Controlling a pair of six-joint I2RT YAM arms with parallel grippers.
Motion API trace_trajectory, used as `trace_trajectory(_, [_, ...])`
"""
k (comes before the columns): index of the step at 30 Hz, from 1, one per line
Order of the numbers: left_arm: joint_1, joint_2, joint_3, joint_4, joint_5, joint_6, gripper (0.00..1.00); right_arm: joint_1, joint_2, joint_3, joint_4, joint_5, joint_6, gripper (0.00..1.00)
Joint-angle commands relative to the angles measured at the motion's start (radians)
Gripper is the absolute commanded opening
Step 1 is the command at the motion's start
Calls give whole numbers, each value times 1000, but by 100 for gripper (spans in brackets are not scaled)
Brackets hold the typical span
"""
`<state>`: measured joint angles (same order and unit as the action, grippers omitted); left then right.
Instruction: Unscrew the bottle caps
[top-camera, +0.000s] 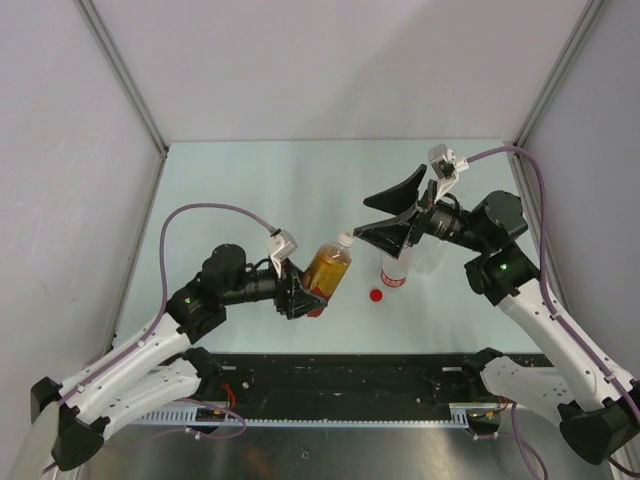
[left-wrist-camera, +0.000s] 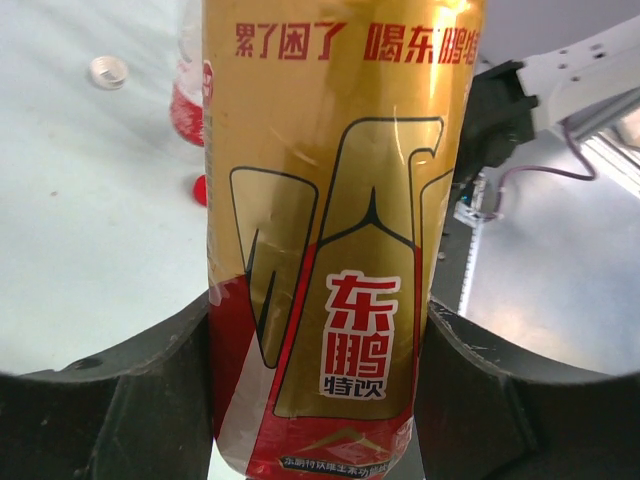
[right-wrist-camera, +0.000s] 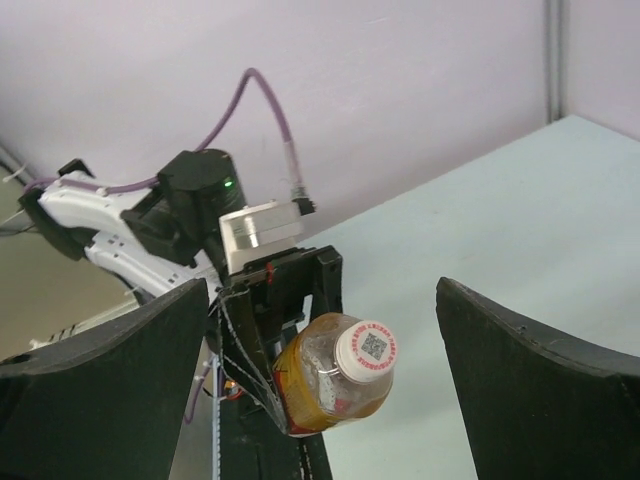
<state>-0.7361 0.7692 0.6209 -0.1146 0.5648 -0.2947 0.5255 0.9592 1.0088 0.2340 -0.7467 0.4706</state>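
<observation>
My left gripper (top-camera: 300, 290) (left-wrist-camera: 320, 330) is shut on the lower body of the amber bottle (top-camera: 327, 270) (left-wrist-camera: 340, 200), holding it tilted above the table. Its white cap (top-camera: 344, 238) (right-wrist-camera: 365, 350), printed with a QR code, sits on the neck and points at my right gripper (top-camera: 362, 218) (right-wrist-camera: 320, 290). That gripper stands wide open a short way from the cap, touching nothing. A bottle with a red-and-white label (top-camera: 395, 272) (left-wrist-camera: 185, 100) stands on the table under the right gripper. A loose red cap (top-camera: 376, 295) (left-wrist-camera: 200, 188) lies beside it, and a loose white cap (left-wrist-camera: 108, 70) lies farther off.
A faint clear bottle (top-camera: 430, 255) seems to stand just right of the labelled one, partly under the right arm. The pale green table (top-camera: 250, 190) is walled by white panels on the left, back and right. A black rail (top-camera: 340, 375) runs along the near edge.
</observation>
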Motion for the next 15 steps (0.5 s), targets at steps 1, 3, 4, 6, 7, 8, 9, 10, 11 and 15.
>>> trace_trajectory(1, [-46, 4, 74, -82, -184, 82, 43, -32, 8, 40, -63, 91, 18, 99])
trace_trajectory(3, [-75, 9, 91, -122, -267, 100, 42, -49, 21, 40, -80, 102, 39, 99])
trace_trajectory(4, [-92, 13, 98, -144, -310, 107, 42, -55, 28, 40, -87, 105, 50, 99])
trace_trajectory(6, [-123, 21, 115, -186, -407, 115, 41, -65, 43, 40, -97, 108, 73, 99])
trace_trajectory(7, [-139, 25, 123, -207, -460, 118, 41, -70, 52, 39, -101, 106, 83, 99])
trace_trajectory(8, [-157, 26, 130, -225, -510, 120, 40, -74, 60, 39, -103, 101, 93, 99])
trace_trajectory(9, [-175, 28, 137, -241, -570, 119, 38, -77, 70, 41, -103, 94, 107, 99])
trace_trajectory(10, [-193, 28, 144, -254, -627, 117, 38, -80, 81, 40, -103, 88, 122, 99])
trace_trajectory(11, [-209, 28, 149, -266, -687, 115, 37, -82, 92, 41, -102, 84, 133, 99])
trace_trajectory(15, [-266, 17, 165, -309, -876, 100, 37, -82, 123, 42, -116, 99, 161, 99])
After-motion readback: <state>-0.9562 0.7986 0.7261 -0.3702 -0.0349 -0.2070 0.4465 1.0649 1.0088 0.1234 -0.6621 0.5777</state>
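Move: The white cap, still on the amber bottle that the left hand grips, lies about 4 cm left of the right hand, level with it fore and aft, and roughly 8 cm lower. Under the right hand, the loose red cap lies on the table some 40 cm down, 6 cm ahead and 5 cm right; the red-label bottle stands 9 cm ahead and 9 cm right, its middle about 30 cm lower. From the left hand, the white cap is about 9 cm ahead, 5 cm right and 9 cm up. The left fingers keep their grip on the amber bottle's lower body, carrying it forward, down and left by about 5 cm while that wrist turns some 25 degrees, counter-clockwise with the fingertips dipping. Touching nothing, the right hand sweeps forward and down to the right of the white cap, tipping about 15 degrees nose-down with jaws wide open. ##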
